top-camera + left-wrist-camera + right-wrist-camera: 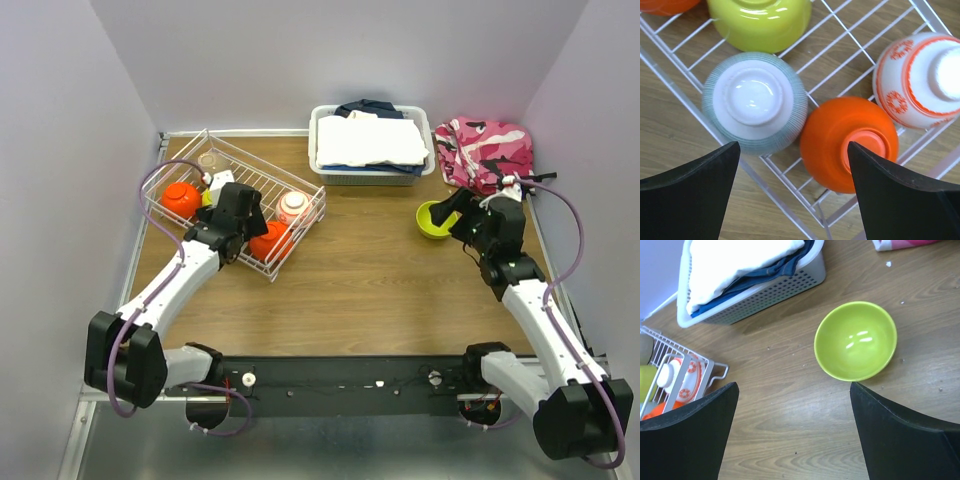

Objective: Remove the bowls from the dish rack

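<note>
The white wire dish rack (270,178) stands at the back left. It holds upside-down bowls: a pale grey one (755,100), an orange one (840,135), a lime-yellow one (760,22) and a white-pink one with red pattern (922,80). A second orange bowl (181,199) sits at the rack's left end. My left gripper (792,170) is open and empty above the rack's near edge, between the grey and orange bowls. A second lime-yellow bowl (856,340) stands upright on the table at the right. My right gripper (794,410) is open and empty, just short of it.
A white plastic bin (370,145) of folded cloth stands at the back centre. A pink patterned cloth (485,150) lies at the back right. Purple walls enclose the table on three sides. The rack's near corner (715,371) shows in the right wrist view.
</note>
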`<state>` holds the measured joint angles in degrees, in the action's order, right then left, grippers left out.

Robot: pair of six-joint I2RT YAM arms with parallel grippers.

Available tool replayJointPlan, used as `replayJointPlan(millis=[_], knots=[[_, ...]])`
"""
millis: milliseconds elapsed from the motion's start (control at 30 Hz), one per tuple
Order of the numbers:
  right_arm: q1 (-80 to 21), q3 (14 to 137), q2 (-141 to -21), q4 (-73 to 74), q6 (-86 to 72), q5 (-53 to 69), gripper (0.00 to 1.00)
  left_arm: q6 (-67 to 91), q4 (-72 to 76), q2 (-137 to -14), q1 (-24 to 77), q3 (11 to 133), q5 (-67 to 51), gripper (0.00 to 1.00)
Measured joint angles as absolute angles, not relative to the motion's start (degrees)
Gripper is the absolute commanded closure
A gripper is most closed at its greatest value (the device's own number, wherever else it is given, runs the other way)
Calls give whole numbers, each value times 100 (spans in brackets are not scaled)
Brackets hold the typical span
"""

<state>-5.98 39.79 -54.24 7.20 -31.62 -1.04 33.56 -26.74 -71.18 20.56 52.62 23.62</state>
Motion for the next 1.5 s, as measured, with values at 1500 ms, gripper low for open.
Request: replayJointPlan(millis=[1500], knots=[[-598, 3848, -5162, 937, -3033, 115, 1, 3599, -1706, -8558, 1308, 6477, 808, 1]])
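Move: The white-and-teal bowl, upside down in the rack, lies about 4 cm ahead of the left hand, 7 cm to its left and 7 cm below. At a similar depth below the hand, the green bowl is some 14 cm ahead and 9 cm left, the near orange bowl 2 cm ahead and 5 cm right, and the red-patterned bowl 12 cm ahead and 12 cm right. From the right hand, the white-and-teal bowl is about 62 cm to the left, 2 cm ahead and 13 cm lower. The wide-open left hand first swings about 3 cm left over the white-and-teal bowl, then sweeps forward and right across the rack, some 7 cm forward and 6 cm right, staying low and pushing the white-and-teal and green bowls along. Its left side rolls down about 15 degrees, and at the end it rises some 3 cm and eases back a little, with the fingers still open and nothing gripped. ##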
